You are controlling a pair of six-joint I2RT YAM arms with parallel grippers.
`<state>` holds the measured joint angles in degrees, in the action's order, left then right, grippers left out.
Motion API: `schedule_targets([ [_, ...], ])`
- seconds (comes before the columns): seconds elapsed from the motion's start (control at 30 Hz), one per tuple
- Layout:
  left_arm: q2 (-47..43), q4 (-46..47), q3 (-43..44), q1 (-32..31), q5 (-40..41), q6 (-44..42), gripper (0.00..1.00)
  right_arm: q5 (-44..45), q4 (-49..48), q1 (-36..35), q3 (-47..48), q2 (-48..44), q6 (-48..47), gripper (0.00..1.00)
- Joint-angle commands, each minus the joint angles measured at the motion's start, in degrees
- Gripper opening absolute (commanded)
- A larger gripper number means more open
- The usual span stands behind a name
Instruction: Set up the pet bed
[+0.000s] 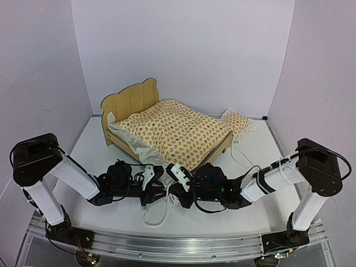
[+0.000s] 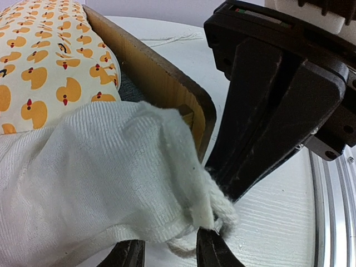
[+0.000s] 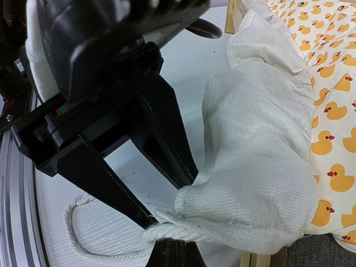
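The pet bed [image 1: 130, 101] stands mid-table, its bear-ear headboard at the back left and its low footboard [image 2: 167, 89] toward the right. Orange duck-print bedding [image 1: 173, 130] covers it, and its white ruffle [image 2: 100, 183] spills over the near corner. My left gripper [image 2: 169, 251] is open under the ruffle's hem, its fingers [image 3: 147, 214] apart with cloth and white cord between them. My right gripper [image 3: 175, 247] meets it tip to tip and is shut on the ruffle's corner and its white cord [image 3: 183, 232]. The two grippers [image 1: 151, 177] [image 1: 179, 173] sit close together in front of the bed.
A small matching pillow [image 1: 239, 122] lies on the table behind the footboard. A loose loop of white cord [image 1: 158, 214] trails toward the arm bases. White walls close in the back and both sides; a metal rail [image 1: 167, 245] runs along the near edge.
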<state>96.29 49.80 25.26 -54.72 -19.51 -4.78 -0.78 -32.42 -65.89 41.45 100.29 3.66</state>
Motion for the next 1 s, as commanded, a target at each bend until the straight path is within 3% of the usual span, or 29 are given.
schedule_targets([
  [0.0,0.69,3.37,4.15,-0.08,-1.23,-2.18,0.33,-1.3,-0.43,0.23,0.7,-2.91,0.42,0.0],
  [0.13,0.04,3.4,5.19,-0.1,-3.29,-1.2,0.28,-1.51,0.31,0.23,0.74,-3.0,0.56,0.0],
  [0.27,-1.8,3.46,4.63,-0.12,-3.92,1.04,0.11,-2.94,1.54,0.23,1.14,-3.13,0.94,0.0],
  [0.4,-4.2,3.38,3.22,-0.12,-3.93,3.12,0.01,-3.77,2.48,0.19,0.65,-3.53,2.44,0.0],
  [0.53,-7.16,3.38,-0.13,-0.17,-1.04,7.21,0.0,-3.16,7.46,0.23,-0.31,-6.52,4.61,0.01],
  [0.67,-11.52,3.37,-4.15,-0.87,6.18,13.23,0.0,-0.04,17.74,0.23,-0.54,-11.33,7.58,0.14],
  [0.77,-14.83,3.38,-6.21,-3.14,10.1,15.05,0.0,2.88,27.57,0.23,0.38,-15.03,10.53,0.41],
  [0.83,-16.11,3.33,-6.66,-4.56,10.66,15.54,0.0,3.86,36.23,0.23,2.26,-17.01,11.69,0.54],
  [0.97,-17.93,3.14,-7.0,-5.88,12.09,18.79,0.0,4.31,51.42,0.38,7.43,-18.45,14.72,0.61],
])
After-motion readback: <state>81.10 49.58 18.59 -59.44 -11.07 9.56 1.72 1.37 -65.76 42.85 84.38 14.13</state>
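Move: The gathered white cord at the corner of the ruffled cover is still pinched in the right hand's fingertips. The stretch the open left hand will shut on is about 2 cm to its right, level with it; from the right hand it lies some 1 cm to the left. From the left hand, the bed frame's near corner is about 3 cm ahead, 7 cm right and 3 cm lower. The hanging cord loop lies roughly 7 cm back, 2 cm left and 7 cm below. The cord changes hands: the left hand eases about 1 cm right and shuts its fingers on it beside the right fingertips, then lifts some 4 cm, drifting left and slightly back. The right hand rises with it by nearly 2 cm, opens wide, lets go and withdraws about 6 cm to the right and a little back, fingers dipping. ##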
